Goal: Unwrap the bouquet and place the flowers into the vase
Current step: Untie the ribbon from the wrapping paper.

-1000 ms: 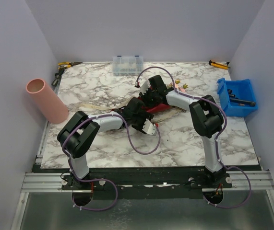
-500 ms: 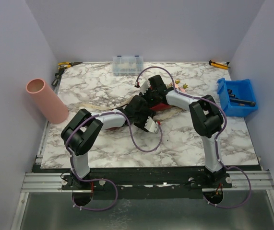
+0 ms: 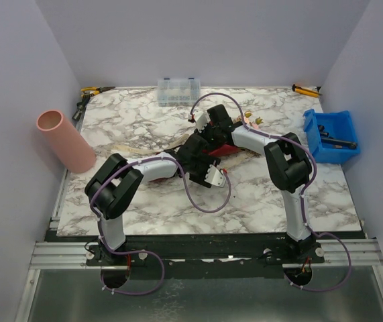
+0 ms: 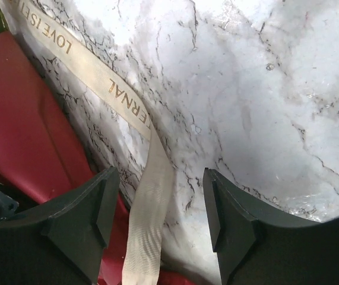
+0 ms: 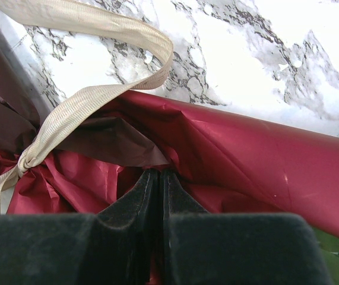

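Note:
The bouquet [image 3: 229, 149] lies mid-table, its dark maroon sheet [image 5: 264, 157] creased and still knotted by the beige ribbon [image 5: 77, 110]. A few flowers [image 3: 253, 123] peek out at its far end, behind the right arm. My right gripper [image 5: 159, 175] is shut on a fold of the maroon sheet. My left gripper [image 4: 160, 208] hangs open just over the marble, with a loose tail of the printed ribbon [image 4: 148, 205] running between its fingers [image 4: 77, 219], untouched by either. The sheet's edge [image 4: 21, 130] lies to its left. The salmon-pink vase [image 3: 65, 141] leans at the table's left edge.
A blue bin [image 3: 330, 136] with tools sits at the right edge. A clear plastic box [image 3: 179, 91] is at the back, pliers [image 3: 90, 92] in the back-left corner, a yellow cutter [image 3: 306, 89] in the back right. Walls close three sides.
My left gripper has slid slightly right, closer to the bouquet and over the ribbon's tail. The right arm has stayed still.

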`<act>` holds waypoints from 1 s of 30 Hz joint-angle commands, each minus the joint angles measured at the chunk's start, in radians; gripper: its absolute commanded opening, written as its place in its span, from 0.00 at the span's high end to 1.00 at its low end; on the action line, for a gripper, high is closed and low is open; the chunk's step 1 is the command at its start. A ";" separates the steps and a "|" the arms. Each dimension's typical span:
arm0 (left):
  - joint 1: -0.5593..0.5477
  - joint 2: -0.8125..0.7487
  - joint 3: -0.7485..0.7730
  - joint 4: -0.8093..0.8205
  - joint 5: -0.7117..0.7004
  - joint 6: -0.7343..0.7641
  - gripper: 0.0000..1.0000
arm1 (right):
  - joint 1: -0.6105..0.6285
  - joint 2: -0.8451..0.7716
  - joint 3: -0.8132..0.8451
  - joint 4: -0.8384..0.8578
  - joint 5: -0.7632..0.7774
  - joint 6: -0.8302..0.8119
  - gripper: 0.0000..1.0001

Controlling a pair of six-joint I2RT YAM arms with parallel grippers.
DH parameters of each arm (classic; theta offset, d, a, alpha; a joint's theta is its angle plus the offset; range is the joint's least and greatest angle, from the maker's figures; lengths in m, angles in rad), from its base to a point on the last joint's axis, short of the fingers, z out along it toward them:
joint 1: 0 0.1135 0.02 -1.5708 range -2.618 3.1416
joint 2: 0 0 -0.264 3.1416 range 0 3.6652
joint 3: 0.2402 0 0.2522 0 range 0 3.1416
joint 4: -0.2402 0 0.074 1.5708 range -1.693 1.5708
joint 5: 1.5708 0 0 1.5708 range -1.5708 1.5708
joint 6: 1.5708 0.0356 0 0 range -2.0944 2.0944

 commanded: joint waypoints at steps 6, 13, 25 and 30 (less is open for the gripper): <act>-0.006 0.026 0.016 0.014 -0.013 0.019 0.35 | -0.001 0.167 -0.083 -0.235 0.115 -0.042 0.91; 0.005 0.101 0.022 0.033 -0.134 0.071 0.45 | -0.001 0.167 -0.083 -0.236 0.116 -0.042 0.91; -0.076 -0.042 0.042 0.035 -0.064 -0.193 1.00 | -0.002 0.172 -0.075 -0.245 0.106 -0.046 0.90; -0.061 -0.075 0.175 0.003 0.020 -0.436 1.00 | -0.001 0.174 -0.073 -0.248 0.104 -0.048 0.91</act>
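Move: The near ribbon tail hangs almost between the left hand's open fingers, its grasping spot about 2 cm ahead, straight in line sideways and 2 cm below. The ribbon knot is some 5 cm ahead of that hand and 6 cm to its left, a little below; the flower heads are roughly 17 cm ahead and 12 cm to its right. From the right hand, which already pinches the wrapping paper, that tail lies about 9 cm back and 1 cm to the right, about level. The left hand edges forward about 3 cm towards the near ribbon tail while sinking 1 to 2 cm, and its open fingers shut fully, pinching the tail beside the red paper. It then pulls back some 2.5 cm, slides about 2 cm right and rises about 3.5 cm with the tail, the wrist turning some 10 degrees counter-clockwise, while the right hand stays put and keeps its pinch on the wrapping paper. ##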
